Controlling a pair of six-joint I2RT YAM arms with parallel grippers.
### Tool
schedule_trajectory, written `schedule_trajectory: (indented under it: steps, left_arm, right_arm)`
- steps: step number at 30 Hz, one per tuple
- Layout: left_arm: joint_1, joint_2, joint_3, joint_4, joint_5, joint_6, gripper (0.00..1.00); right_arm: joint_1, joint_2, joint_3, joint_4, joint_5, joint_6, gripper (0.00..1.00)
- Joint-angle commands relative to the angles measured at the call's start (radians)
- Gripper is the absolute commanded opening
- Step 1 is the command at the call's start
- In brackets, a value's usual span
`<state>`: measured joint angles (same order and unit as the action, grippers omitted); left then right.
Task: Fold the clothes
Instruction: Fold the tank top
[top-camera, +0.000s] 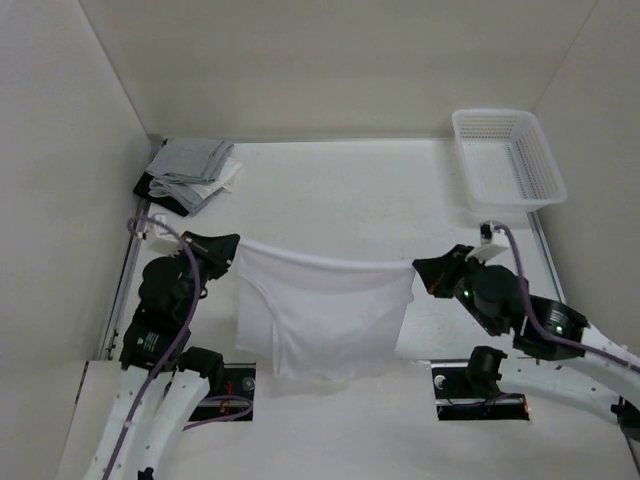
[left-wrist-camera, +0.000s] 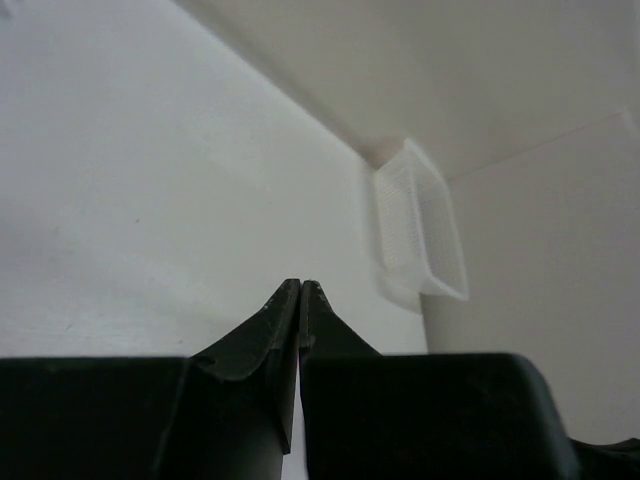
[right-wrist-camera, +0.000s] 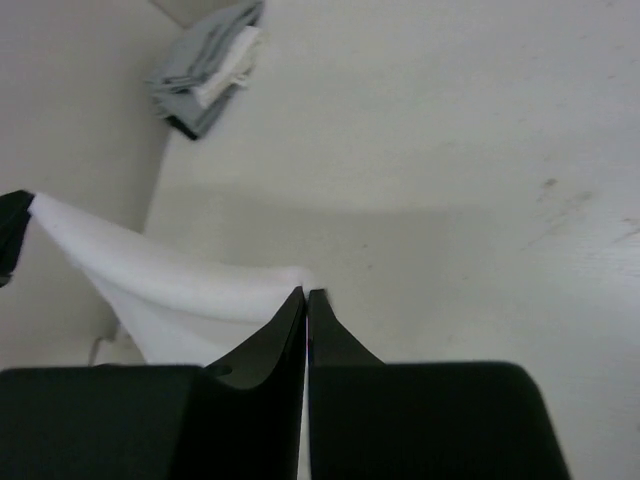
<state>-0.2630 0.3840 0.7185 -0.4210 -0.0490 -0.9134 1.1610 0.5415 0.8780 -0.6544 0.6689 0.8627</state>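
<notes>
The clothes, a plain white T-shirt (top-camera: 320, 315), hang stretched between my two grippers above the table, the top edge taut and the rest drooping toward the near edge. My left gripper (top-camera: 232, 250) is shut on the shirt's left top corner; in the left wrist view its jaws (left-wrist-camera: 301, 285) are pressed together with only a sliver of white between them. At the right top corner my right gripper (top-camera: 418, 272) is shut on the fabric. The right wrist view shows the shirt (right-wrist-camera: 180, 290) running from those fingertips (right-wrist-camera: 306, 293) leftward to the other gripper.
A white plastic basket (top-camera: 497, 113) stands at the back right corner, seen also in the left wrist view as the basket (left-wrist-camera: 425, 235). A stack of grey and white cloths (top-camera: 192, 172) over a black item lies at the back left, shown too in the right wrist view (right-wrist-camera: 210, 65). White walls enclose the table.
</notes>
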Motion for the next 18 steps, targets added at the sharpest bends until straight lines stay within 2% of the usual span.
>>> schedule_trajectory:
  steps: [1,3,5,8,11,13,16,18]
  left_arm:
    - [0.015,0.134,-0.076,0.071,-0.017,0.028,0.00]
    - [0.028,0.254,-0.115,0.192,-0.014,0.027,0.00]
    - [0.037,0.405,-0.128,0.319,-0.021,0.024,0.00]
    - [0.061,0.668,-0.090,0.486,-0.025,0.011,0.00]
    - [0.090,0.887,-0.015,0.596,-0.034,-0.024,0.00]
    - [0.100,0.972,0.041,0.620,-0.012,-0.041,0.00]
    - [0.103,0.957,0.058,0.631,0.005,-0.051,0.00]
    - [0.097,0.899,0.023,0.622,0.012,-0.047,0.01]
  right_arm:
    - [-0.221,0.102,-0.059,0.138,-0.131,-0.149,0.02]
    - [-0.421,0.190,-0.134,0.333,-0.359,-0.194,0.02]
    - [-0.615,0.344,-0.166,0.488,-0.554,-0.202,0.02]
    - [-0.767,0.620,-0.125,0.663,-0.669,-0.211,0.02]
    - [-0.818,0.849,-0.001,0.726,-0.716,-0.211,0.01]
    - [-0.827,0.923,0.073,0.727,-0.720,-0.214,0.01]
    - [-0.823,0.911,0.089,0.723,-0.720,-0.214,0.01]
    - [-0.818,0.853,0.037,0.720,-0.710,-0.215,0.01]
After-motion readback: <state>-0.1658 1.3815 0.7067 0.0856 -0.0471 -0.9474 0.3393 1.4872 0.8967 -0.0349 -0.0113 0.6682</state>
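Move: The bare table where my held edge is going lies about 17 cm ahead of my left hand and 22 cm ahead of my right, nearly 30 cm below both. The tank top's loose end hangs some 20 cm behind and 21 cm below my left hand, 16 cm to its right. The folded pile is 32 cm ahead and 16 cm left of my left hand; the white basket is 40 cm ahead and 27 cm right of my right hand. With both grippers still shut on the corners of the tank top's held edge, I swing it forward and down together towards the bare table, the left about 16 cm out, the right about 22, both dropping some 20 cm while their fingertips tip downward. At the very end both hands rise again by a couple of centimetres, still carrying the edge clear of the table. ##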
